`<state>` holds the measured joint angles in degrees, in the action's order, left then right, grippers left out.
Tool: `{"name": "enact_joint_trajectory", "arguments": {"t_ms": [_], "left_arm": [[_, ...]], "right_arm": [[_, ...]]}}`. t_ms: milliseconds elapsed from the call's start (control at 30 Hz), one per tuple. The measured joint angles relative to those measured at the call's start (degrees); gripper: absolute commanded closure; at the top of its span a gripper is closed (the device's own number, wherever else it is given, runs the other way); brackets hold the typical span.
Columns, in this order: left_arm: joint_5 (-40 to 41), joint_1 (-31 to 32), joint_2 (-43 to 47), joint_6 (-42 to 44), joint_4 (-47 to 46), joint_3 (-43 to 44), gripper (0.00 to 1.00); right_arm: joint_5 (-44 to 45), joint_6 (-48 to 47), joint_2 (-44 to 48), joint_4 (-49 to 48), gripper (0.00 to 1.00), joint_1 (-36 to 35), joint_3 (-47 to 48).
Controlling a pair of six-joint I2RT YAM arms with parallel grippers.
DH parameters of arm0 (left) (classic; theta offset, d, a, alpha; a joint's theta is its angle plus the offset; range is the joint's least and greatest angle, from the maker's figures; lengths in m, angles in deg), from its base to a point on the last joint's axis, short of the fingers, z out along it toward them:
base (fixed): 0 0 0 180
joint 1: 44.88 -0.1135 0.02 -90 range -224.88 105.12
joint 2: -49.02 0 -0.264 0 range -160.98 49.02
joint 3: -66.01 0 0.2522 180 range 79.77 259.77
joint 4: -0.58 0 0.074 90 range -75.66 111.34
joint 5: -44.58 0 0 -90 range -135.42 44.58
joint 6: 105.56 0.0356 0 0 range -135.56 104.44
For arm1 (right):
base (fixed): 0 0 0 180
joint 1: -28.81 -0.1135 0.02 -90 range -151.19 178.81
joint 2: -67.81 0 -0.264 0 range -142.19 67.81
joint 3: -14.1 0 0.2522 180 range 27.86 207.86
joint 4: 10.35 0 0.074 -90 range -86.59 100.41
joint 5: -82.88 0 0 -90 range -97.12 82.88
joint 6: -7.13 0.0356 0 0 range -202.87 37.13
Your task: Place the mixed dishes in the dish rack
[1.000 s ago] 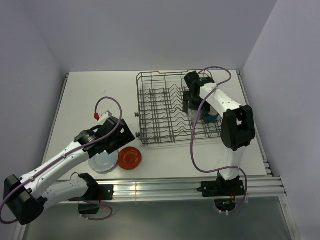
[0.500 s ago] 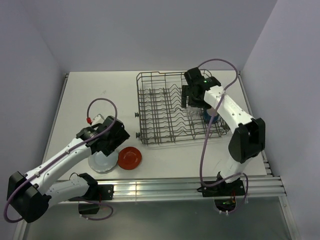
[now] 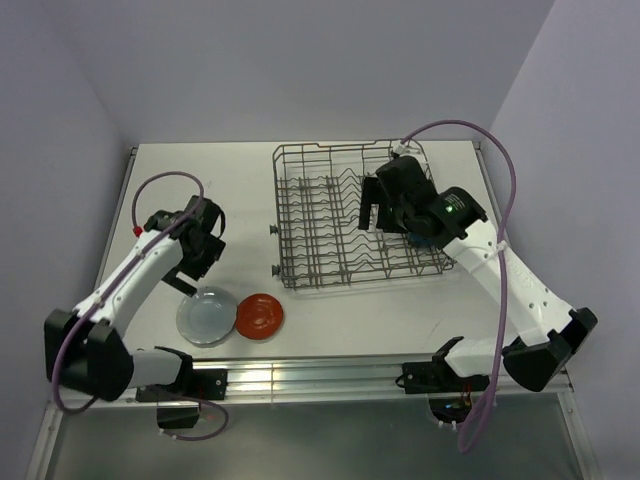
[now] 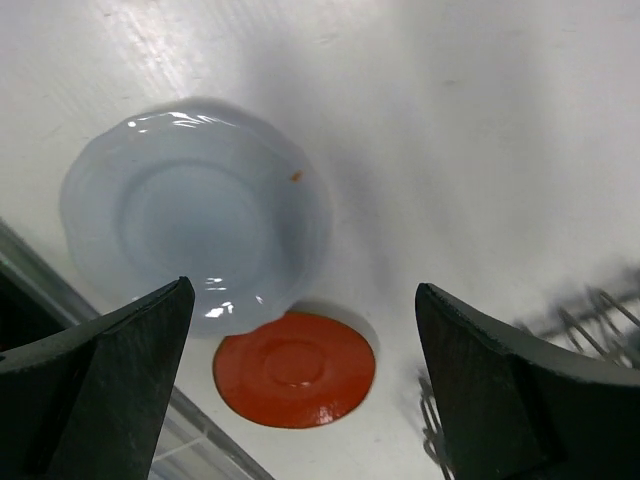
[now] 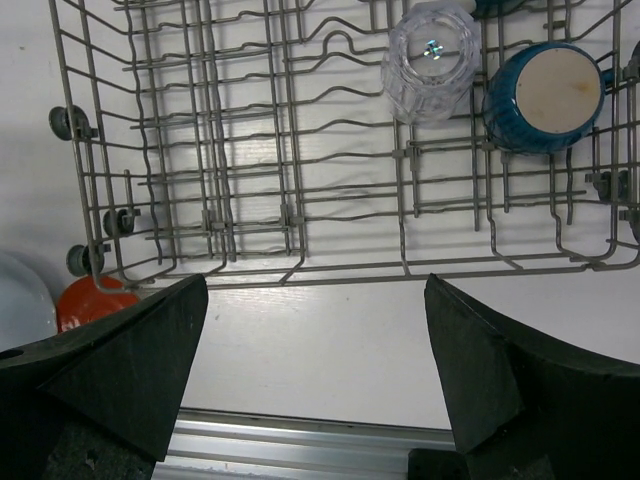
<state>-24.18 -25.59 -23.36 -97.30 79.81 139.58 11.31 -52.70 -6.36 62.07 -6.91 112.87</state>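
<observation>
The grey wire dish rack [image 3: 300,150] stands at the back right of the table. Inside it, upside down, are a clear glass tumbler [image 5: 430,60] and a dark blue mug [image 5: 545,95], the mug [image 3: 425,238] partly under my right arm. My right gripper [image 3: 378,212] hovers open and empty above the rack [image 5: 250,270], over its right half. A pale blue-grey plate [image 3: 207,316] and a red-orange plate [image 3: 260,316] lie side by side on the table. The left gripper [image 3: 185,278] hangs open and empty above the two plates [image 4: 302,285].
An aluminium rail [image 3: 330,375] runs along the table's near edge, close to the plates. The pale plate [image 4: 195,215] slightly overlaps the red one [image 4: 295,365]. Walls close in the table at the back and both sides.
My left arm has pulled back and to the left, uncovering the pale plate. The right arm has risen from the rack interior and its elbow has swung out to the near right.
</observation>
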Motion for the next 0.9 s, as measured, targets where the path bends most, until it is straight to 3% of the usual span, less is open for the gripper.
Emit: {"name": "enact_joint_trajectory", "arguments": {"t_ms": [267, 900], "left_arm": [[-2.6, -3.7, -16.8, 0.7, 4.4, 1.8, 0.04], [-4.6, -5.1, -28.9, 1.7, 4.5, 3.9, 0.04]], "right_arm": [[0.3, 0.5, 4.0, 1.1, 0.04, -0.4, -2.2], [0.5, 0.4, 11.4, 1.2, 0.04, -0.4, -5.1]]}}
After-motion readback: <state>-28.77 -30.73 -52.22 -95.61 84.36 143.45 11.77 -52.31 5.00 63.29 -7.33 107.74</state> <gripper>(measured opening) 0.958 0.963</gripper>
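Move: The clear plate's middle lies about 7 cm back from the left hand, roughly 2 cm to its left and some 11 cm below. The red plate is beside it, about 10 cm right and 7 cm back of the left hand. The rack's near left corner stands level with this hand, about 16 cm to its right. From the right hand, high over the rack, the clear plate is roughly 38 cm left, 11 cm back and 25 cm down. The left hand brings its far fingertip onto the clear plate's far right rim, by the orange speck, with the near finger over the dish. It sinks about 9 cm, easing back slightly, while the wrist tips the fingers some 30 degrees from slanting forward to slightly backward; fingers stay wide open. The right hand, open and empty, draws back and right, rising a little above the rack. ##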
